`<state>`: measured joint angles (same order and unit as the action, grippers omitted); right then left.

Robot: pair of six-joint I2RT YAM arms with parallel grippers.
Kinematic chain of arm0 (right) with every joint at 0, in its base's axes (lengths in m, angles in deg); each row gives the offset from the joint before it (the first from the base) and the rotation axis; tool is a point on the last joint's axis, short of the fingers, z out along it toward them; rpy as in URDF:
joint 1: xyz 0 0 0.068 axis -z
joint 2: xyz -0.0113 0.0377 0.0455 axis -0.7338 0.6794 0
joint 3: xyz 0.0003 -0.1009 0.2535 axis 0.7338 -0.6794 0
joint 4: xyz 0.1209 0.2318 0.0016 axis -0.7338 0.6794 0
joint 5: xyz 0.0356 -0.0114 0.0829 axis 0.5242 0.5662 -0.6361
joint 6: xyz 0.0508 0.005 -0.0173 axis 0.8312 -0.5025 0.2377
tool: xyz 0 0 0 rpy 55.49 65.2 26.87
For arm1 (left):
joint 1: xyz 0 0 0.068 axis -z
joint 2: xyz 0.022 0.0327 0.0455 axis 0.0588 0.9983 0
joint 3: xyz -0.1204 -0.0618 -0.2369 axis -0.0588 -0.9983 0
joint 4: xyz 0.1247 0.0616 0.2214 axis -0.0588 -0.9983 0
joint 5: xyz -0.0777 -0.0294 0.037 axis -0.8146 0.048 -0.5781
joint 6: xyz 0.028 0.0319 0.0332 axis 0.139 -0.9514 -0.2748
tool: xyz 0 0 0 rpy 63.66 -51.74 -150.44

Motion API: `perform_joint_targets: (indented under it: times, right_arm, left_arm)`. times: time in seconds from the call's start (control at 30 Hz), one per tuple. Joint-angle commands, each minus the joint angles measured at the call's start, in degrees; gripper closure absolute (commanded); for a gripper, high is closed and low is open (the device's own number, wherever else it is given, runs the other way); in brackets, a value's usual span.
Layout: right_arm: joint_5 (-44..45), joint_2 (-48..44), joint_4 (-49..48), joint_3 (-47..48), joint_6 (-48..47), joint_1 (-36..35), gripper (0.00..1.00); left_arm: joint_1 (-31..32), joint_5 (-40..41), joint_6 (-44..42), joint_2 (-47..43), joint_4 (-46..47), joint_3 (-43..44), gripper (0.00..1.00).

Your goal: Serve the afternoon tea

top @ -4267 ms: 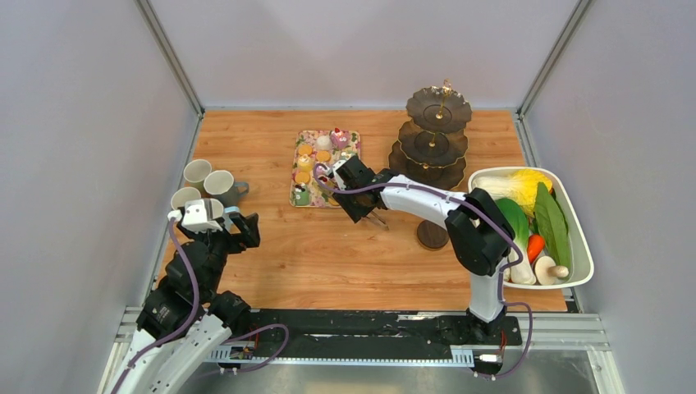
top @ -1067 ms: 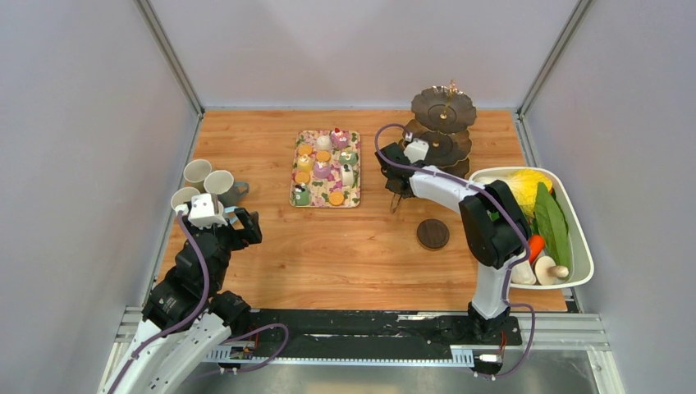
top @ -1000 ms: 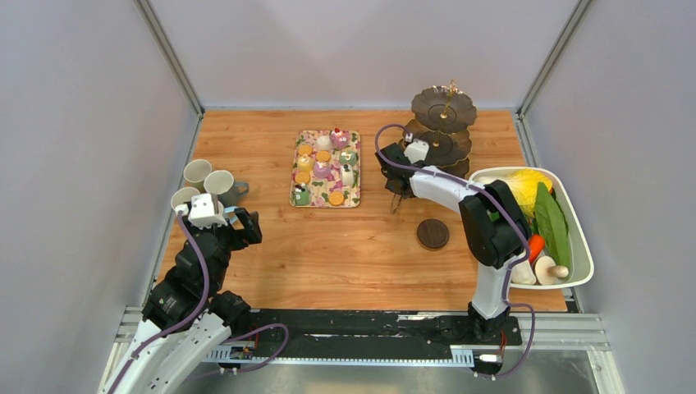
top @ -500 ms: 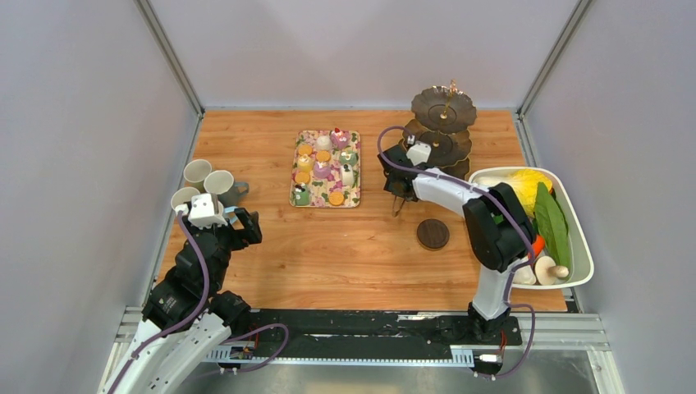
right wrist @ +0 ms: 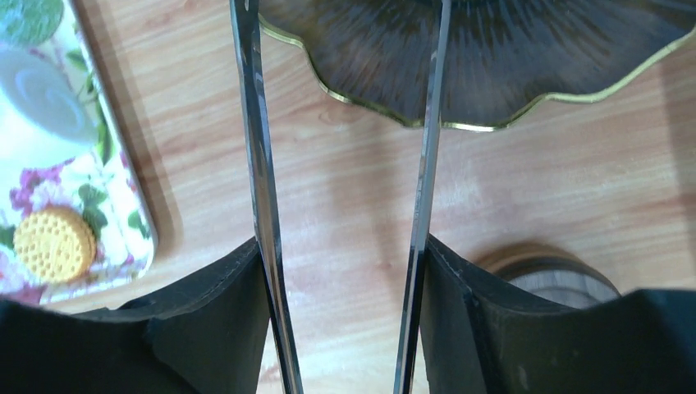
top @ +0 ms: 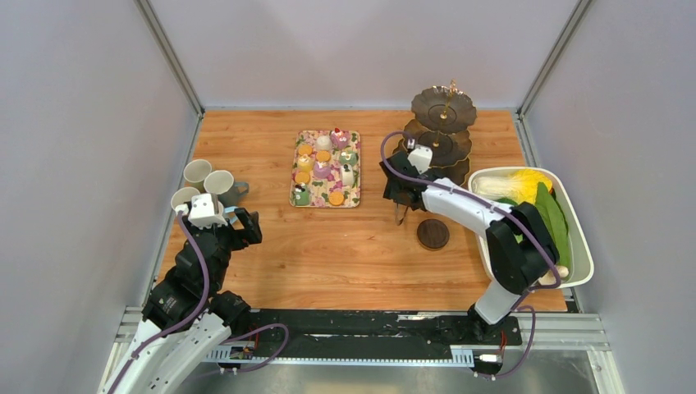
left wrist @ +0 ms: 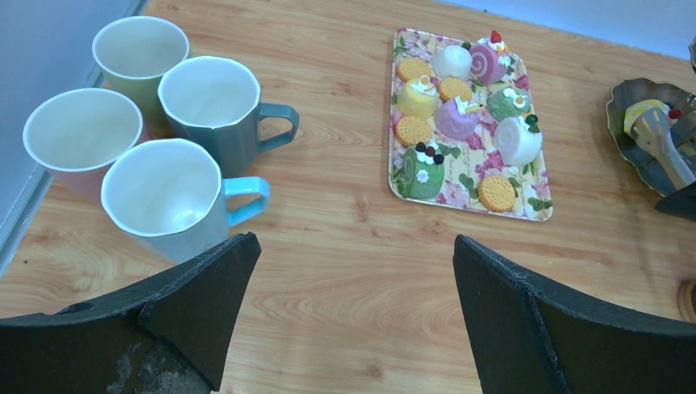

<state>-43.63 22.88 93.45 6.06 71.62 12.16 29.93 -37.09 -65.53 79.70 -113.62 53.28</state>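
My right gripper holds metal tongs, whose two blades stand apart with nothing between them. It hangs over bare wood just in front of the dark three-tier stand, whose scalloped bottom tier shows in the right wrist view. A yellow cake lies on that tier. Several cakes sit on the floral tray. A dark coaster lies near the tongs. Four mugs stand at the left. My left gripper is open and empty beside the mugs.
A white tub of vegetables stands at the right edge, with the right arm's elbow over it. Grey walls close in the table on three sides.
The right arm went from the tray to the stand with the tongs. In the last half second it drew back toward me, away from the stand. The left arm has not moved.
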Motion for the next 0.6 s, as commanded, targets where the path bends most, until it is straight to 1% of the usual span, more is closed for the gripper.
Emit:
perform_joint_targets:
  times: [0.0,0.23,0.4,0.57]
  right_arm:
    - [0.07,-6.1,2.76,-1.16,-1.93,-2.57,0.39]
    - [-2.26,-11.98,7.14,-1.1,-6.56,-6.72,0.39]
    - [-7.05,-14.83,7.45,0.08,-15.36,-9.8,0.4]
    - [-10.66,-13.21,6.68,2.24,-22.63,-12.16,0.44]
  left_arm:
    - [0.05,-0.62,-0.24,0.46,0.15,0.17,0.0]
    - [0.1,-1.41,-0.09,0.61,0.15,0.38,0.0]
    - [0.1,-2.28,0.04,1.19,0.8,0.79,0.0]
    - [0.14,-3.2,0.13,2.09,2.59,0.64,0.0]
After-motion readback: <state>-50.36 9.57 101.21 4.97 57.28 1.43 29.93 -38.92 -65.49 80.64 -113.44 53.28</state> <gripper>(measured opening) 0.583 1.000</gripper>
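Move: The tray of sweets lies about 22 cm to the right hand's left and 7 cm farther out, roughly 7 cm below it. The cake stand's lower tier, with a yellow cake roll on it, is centred some 9 cm ahead and 5 cm right, about 5 cm down. The dark coaster sits about 9 cm back and 8 cm to the right, 7 cm below. From the left hand the tray is about 22 cm ahead and 21 cm right, well below. The tongs, still held half open in the right gripper and already clear of their squeeze on the yellow cake roll, are drawn away from the stand's lower tier: back about 7 cm, rising some 5 cm and drifting left as well. The leftward part grows while the wrist swings counter-clockwise some 25 degrees; the gripper's opening stays as it was. ##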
